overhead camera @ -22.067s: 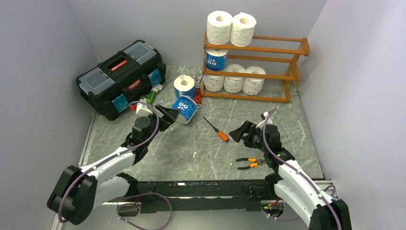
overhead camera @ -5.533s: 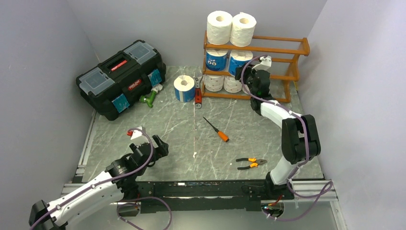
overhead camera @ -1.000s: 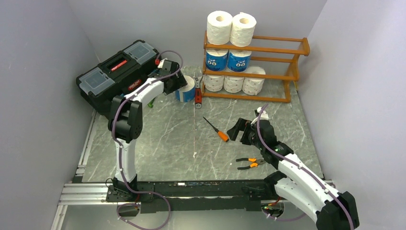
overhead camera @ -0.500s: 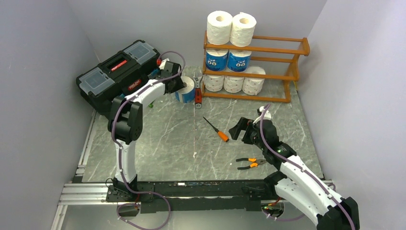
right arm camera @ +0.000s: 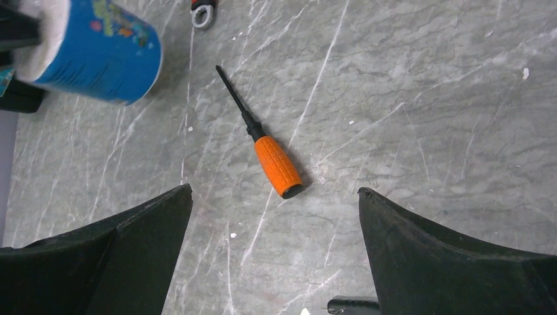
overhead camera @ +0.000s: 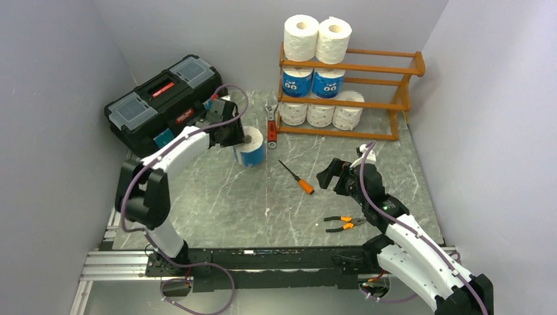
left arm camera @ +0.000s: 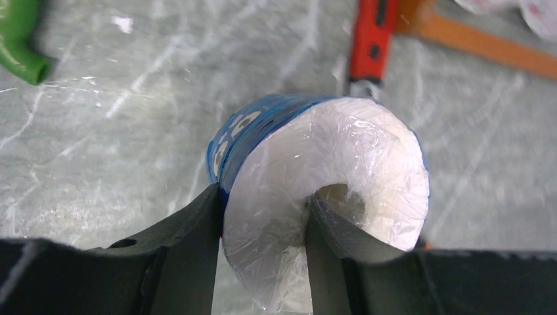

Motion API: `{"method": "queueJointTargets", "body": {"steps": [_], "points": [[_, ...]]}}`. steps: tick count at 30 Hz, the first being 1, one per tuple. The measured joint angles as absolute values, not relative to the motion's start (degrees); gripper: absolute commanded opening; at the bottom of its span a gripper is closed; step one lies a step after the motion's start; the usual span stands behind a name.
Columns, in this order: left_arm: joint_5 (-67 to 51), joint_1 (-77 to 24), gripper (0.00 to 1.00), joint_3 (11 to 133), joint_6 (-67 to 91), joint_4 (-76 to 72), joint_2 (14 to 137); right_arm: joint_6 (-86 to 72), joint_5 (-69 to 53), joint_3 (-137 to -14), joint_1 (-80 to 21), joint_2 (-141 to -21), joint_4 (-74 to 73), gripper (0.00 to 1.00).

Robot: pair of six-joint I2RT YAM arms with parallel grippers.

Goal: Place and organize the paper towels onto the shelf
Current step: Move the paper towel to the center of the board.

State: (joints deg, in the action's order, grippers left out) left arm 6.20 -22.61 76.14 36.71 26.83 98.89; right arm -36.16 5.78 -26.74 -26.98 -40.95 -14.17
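The orange-brown shelf (overhead camera: 368, 69) stands at the back right. Two white paper towels (overhead camera: 317, 38) sit on its top tier, two blue-wrapped ones (overhead camera: 311, 83) on the middle tier and three white ones (overhead camera: 320, 114) at the bottom. My left gripper (overhead camera: 238, 136) (left arm camera: 264, 195) is shut on one more blue-wrapped roll (overhead camera: 251, 147) (left arm camera: 328, 177) (right arm camera: 98, 56). One finger is in its hollow core and the other presses the outside wall. The roll hangs tilted in front of the toolbox. My right gripper (overhead camera: 332, 176) (right arm camera: 274, 191) is open over the table, holding nothing.
A black toolbox (overhead camera: 165, 105) stands at the back left. A red-handled wrench (overhead camera: 270, 128) (left arm camera: 371, 36) lies near the shelf's foot, with a green object (left arm camera: 16, 39) beside the toolbox. An orange-handled screwdriver (overhead camera: 297, 177) (right arm camera: 272, 161) and orange pliers (overhead camera: 343, 224) lie near my right gripper.
My left gripper closed on the blue roll by the toolbox and carried it toward the near middle of the table. The right arm barely moved.
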Motion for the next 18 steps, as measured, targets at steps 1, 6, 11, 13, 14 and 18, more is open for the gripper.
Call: {"method": "queueJointTargets", "body": {"steps": [1,6,11,13,14,18], "points": [[3.81,-22.76,0.41,75.33,34.33,27.46,96.79,-36.16,5.96,-26.74,-26.96,-40.88,-14.2,0.99],[-10.39,-24.29,0.43,74.28,19.94,30.44,88.68,-35.68,6.15,-27.57,-26.96,-40.03,-15.05,0.99],[-20.08,-28.73,0.45,70.43,6.26,30.85,83.48,-34.65,5.58,-27.99,-26.96,-38.59,-14.96,0.99],[-23.57,-30.26,0.46,67.31,1.28,30.92,82.06,-34.2,4.73,-28.1,-26.92,-38.41,-14.94,0.99],[-25.34,-30.83,0.46,65.49,-1.63,30.59,81.43,-33.91,3.99,-28.27,-26.92,-38.54,-14.98,0.99],[-31.22,-31.73,0.49,57.3,-11.49,27.55,78.04,-32.91,1.58,-30.37,-26.92,-40.47,-14.96,0.99]]}}
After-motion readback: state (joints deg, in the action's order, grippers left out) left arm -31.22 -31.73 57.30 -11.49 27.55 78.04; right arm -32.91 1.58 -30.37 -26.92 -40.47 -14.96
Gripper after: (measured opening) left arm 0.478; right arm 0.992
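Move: The left hand already has the blue-wrapped paper towel pinched by its rim, the roll's middle about 3 cm right, 2 back and 5 below. The bare spot near the middle of the board lies about 18 cm back, 14 to the right and 10 below; the screwdriver is some 9 cm back and 19 right, the wrench 9 ahead and 11 right, both on the table. From the right hand that spot is about 6 cm back, 16 left and 12 below. The left hand keeps its pinch on the roll's wall, one finger in the core and one outside, and swings the paper towel back about 17 cm and right some 7 cm towards the bare middle of the board, arcing up about 6 cm and then sinking most of that again, while the wrist turns clockwise by some 70 degrees. The empty right hand, fingers still wide open, rises about 3 cm and edges a little left. ##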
